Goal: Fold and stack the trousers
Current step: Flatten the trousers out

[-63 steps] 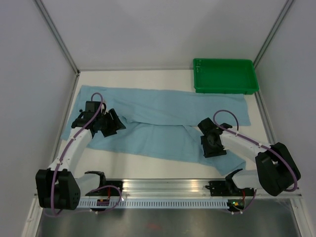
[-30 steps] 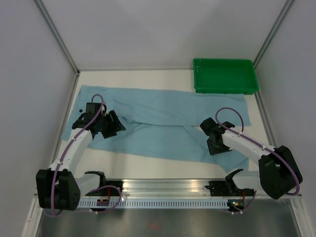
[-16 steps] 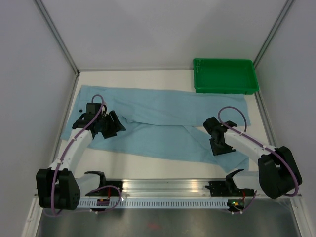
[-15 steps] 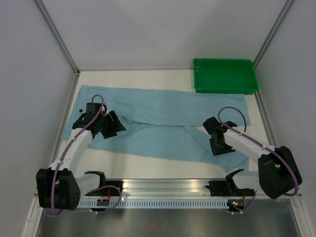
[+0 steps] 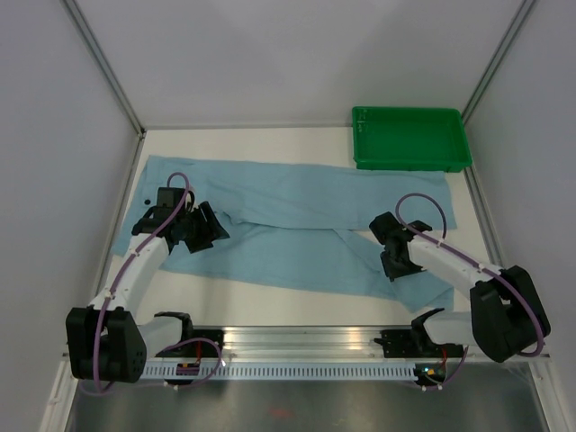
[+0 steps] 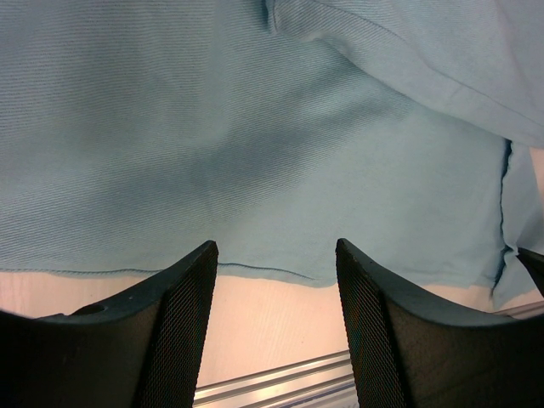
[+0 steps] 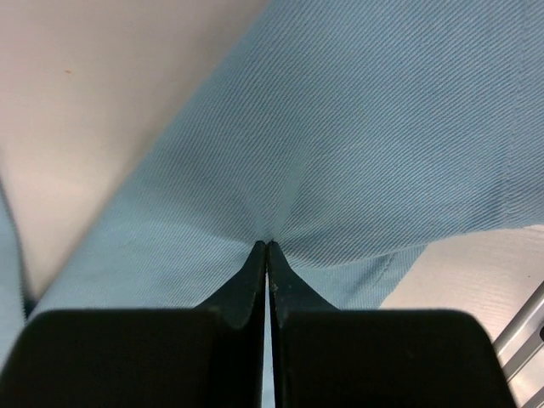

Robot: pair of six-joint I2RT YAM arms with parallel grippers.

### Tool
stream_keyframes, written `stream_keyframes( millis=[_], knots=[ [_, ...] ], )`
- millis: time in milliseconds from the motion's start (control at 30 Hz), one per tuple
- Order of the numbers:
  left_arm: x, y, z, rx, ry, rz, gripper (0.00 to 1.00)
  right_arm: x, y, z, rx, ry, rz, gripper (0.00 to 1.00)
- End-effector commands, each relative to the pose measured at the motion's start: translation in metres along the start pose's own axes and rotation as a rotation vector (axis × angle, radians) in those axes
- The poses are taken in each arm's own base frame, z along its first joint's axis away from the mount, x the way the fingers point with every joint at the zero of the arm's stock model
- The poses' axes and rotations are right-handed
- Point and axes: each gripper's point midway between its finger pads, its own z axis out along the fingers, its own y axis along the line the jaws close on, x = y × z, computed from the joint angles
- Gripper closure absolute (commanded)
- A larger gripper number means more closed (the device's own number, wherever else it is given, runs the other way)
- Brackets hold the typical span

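The light blue trousers (image 5: 297,225) lie spread across the table, the legs running left to right and overlapping in the middle. My left gripper (image 5: 205,227) hangs open over their left part; in the left wrist view its jaws (image 6: 276,248) frame the near hem of the trousers (image 6: 255,127) and the bare table (image 6: 272,323), with nothing between them. My right gripper (image 5: 396,267) is down on the near right part of the cloth. In the right wrist view it (image 7: 268,245) is shut, and the trousers (image 7: 382,127) pucker at its tips.
A green plastic tray (image 5: 409,165) stands at the back right corner, just beyond the trousers. White walls close in the table on the left, back and right. An aluminium rail (image 6: 280,382) runs along the near edge.
My right gripper has closed from partly open, pinching the cloth at the near right of the trousers. The left arm has hardly moved, and the near right part of the trousers has shifted a little to the right and back.
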Motion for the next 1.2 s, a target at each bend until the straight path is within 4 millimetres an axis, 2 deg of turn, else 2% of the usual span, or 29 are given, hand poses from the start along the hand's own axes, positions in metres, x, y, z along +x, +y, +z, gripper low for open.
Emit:
stream_keyframes(
  millis=[0,167,267,333,367,433,467,500,533,567,733,867,933,967,1000,1033,1067,1100,1133,1167],
  knots=[
    [-0.005,0.002,0.003,-0.005,-0.022,0.023,0.36,-0.017,0.019,-0.021,-0.082,-0.048,0.021,1.00],
    [-0.005,0.000,0.004,0.002,-0.015,0.021,0.36,-0.024,0.018,-0.024,-0.092,-0.045,0.042,1.00],
    [-0.005,0.000,0.004,0.001,-0.014,0.022,0.36,-0.035,0.031,-0.025,-0.126,-0.033,0.057,1.00],
    [-0.005,0.001,0.004,0.000,-0.011,0.023,0.36,-0.042,0.043,-0.023,-0.158,-0.033,0.001,1.00],
    [-0.005,0.001,0.004,-0.001,-0.010,0.022,0.36,-0.052,0.049,-0.021,-0.153,-0.031,0.022,1.00],
    [-0.005,0.000,0.005,0.000,-0.009,0.022,0.36,-0.059,0.058,-0.009,-0.132,-0.038,-0.101,1.00],
    [-0.006,0.000,0.005,0.002,-0.010,0.023,0.36,-0.071,0.069,-0.010,-0.128,-0.043,-0.105,1.00],
    [-0.006,-0.001,0.005,0.002,-0.010,0.024,0.36,-0.074,0.073,-0.008,-0.111,-0.042,-0.145,1.00],
    [-0.006,-0.001,0.004,0.004,-0.009,0.024,0.36,-0.073,0.071,0.006,-0.051,-0.028,-0.255,1.00],
    [-0.007,-0.001,0.005,0.002,-0.012,0.023,0.36,-0.080,0.089,0.002,-0.070,-0.012,-0.276,1.00],
    [-0.006,0.001,0.008,-0.006,-0.001,0.013,0.36,-0.090,0.120,0.015,0.006,-0.011,-0.537,1.00],
    [-0.006,0.002,0.010,-0.012,0.001,0.004,0.36,-0.126,0.131,0.017,0.046,-0.135,-0.638,1.00],
    [-0.006,0.003,0.011,-0.015,-0.001,0.003,0.36,-0.139,0.147,0.014,0.000,-0.168,-0.658,0.92],
    [-0.006,0.003,0.011,-0.017,0.000,0.001,0.36,-0.153,0.150,0.013,-0.010,-0.182,-0.675,0.83],
    [-0.007,0.003,0.011,-0.017,0.000,-0.001,0.36,-0.159,0.158,0.011,-0.033,-0.198,-0.681,0.76],
    [-0.007,0.002,0.010,-0.018,0.002,-0.001,0.36,-0.167,0.171,0.003,-0.083,-0.201,-0.678,0.69],
    [-0.007,0.002,0.010,-0.016,0.002,-0.003,0.36,-0.173,0.177,-0.004,-0.101,-0.213,-0.696,0.55],
    [-0.008,0.002,0.010,-0.019,0.000,-0.003,0.36,-0.178,0.182,-0.011,-0.114,-0.222,-0.699,0.47],
    [-0.009,0.002,0.009,-0.021,-0.003,-0.001,0.36,-0.185,0.197,-0.028,-0.163,-0.243,-0.692,0.37],
    [-0.009,0.002,0.009,-0.023,-0.002,0.004,0.36,-0.186,0.202,-0.037,-0.188,-0.242,-0.710,0.26]
  ],
)
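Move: The right gripper is already pinching the near leg of the trousers just above the table. The far leg's near cuff corner, beside which the cloth is to go, lies about 12 cm ahead and 15 cm to its right. The near leg's cuff corner is some 14 cm right and 3 cm back, the crotch 11 cm ahead and 13 cm left, and the green bin 33 cm ahead and 5 cm right. From the left gripper the far leg's cuff corner is roughly 57 cm right, 3 cm ahead and 10 cm down. Keep the right fingers shut on the near leg and lift it 2 to 3 cm, then sweep it forward and to the right up against the far leg's cuff end, turning the wrist counter-clockwise some 35 degrees. After about 14 cm forward open the fingers to let the cloth go, and rise away while still moving forward and right. ##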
